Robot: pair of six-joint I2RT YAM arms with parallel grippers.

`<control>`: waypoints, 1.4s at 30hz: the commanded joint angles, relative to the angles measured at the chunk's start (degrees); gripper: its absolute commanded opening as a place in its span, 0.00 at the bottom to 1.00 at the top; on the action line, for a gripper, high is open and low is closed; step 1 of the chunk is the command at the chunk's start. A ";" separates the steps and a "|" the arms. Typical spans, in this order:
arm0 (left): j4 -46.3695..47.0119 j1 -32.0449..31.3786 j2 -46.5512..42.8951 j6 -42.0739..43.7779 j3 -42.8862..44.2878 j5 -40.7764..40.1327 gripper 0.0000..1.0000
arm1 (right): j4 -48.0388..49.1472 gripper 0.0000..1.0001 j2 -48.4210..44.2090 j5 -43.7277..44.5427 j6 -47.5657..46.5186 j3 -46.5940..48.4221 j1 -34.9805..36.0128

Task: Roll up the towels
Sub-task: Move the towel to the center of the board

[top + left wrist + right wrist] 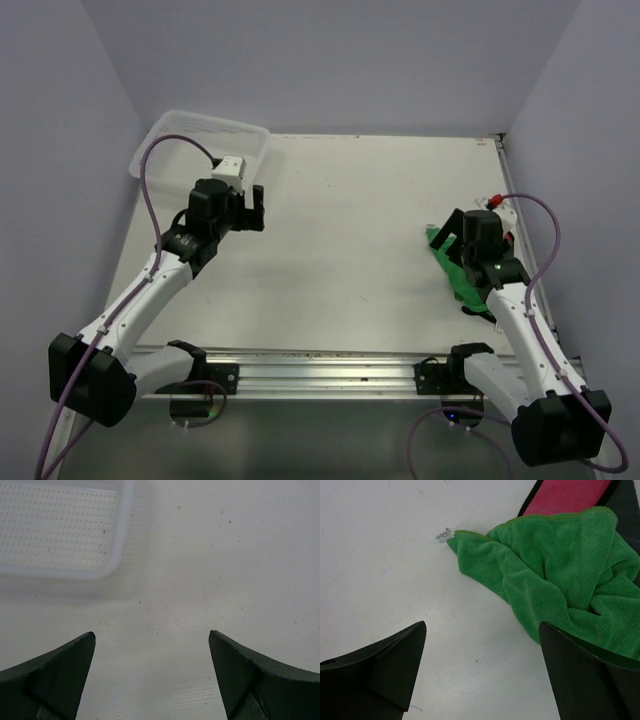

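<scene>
A crumpled bright green towel (555, 575) lies on the white table at the right side, also seen as the green towel (452, 272) under my right arm. A red towel (567, 495) with a dark grey edge lies partly under it at the far side; only a red sliver (509, 238) shows from above. My right gripper (482, 627) hangs open over bare table, its right finger at the green towel's near edge. My left gripper (151, 636) is open over bare table at the far left, holding nothing.
A white plastic mesh basket (185, 130) stands at the table's far left corner, its rim (117, 555) just beyond my left fingers. A small grey scrap (443, 534) lies by the green towel's corner. The table's right edge (520, 200) runs close to the towels.
</scene>
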 commanded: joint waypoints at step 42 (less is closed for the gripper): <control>-1.02 -0.17 1.48 -1.80 3.63 5.79 1.00 | 6.59 0.14 27.74 10.88 -9.17 5.88 -2.13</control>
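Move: Some 6 cm to the right of the right hand and about 10 cm below it lies the green towel's middle, level with it fore and aft. The towel's tagged corner is roughly 9 cm ahead and 1 cm left of the hand; the red cloth is 6 cm ahead and 14 cm right, a black cloth end 8 cm back and 10 cm right. From the left hand the green towel lies about 45 cm right, 7 cm back and 16 cm below. Rising about 3 cm at first, the open right hand then drops some 12 cm onto the near-left part of the green towel, easing forward and then right. The wrist tips about 20 degrees further down and rolls its left side lower, while the fingers close from wide open to nearly shut, pinching a fold between the tips. ##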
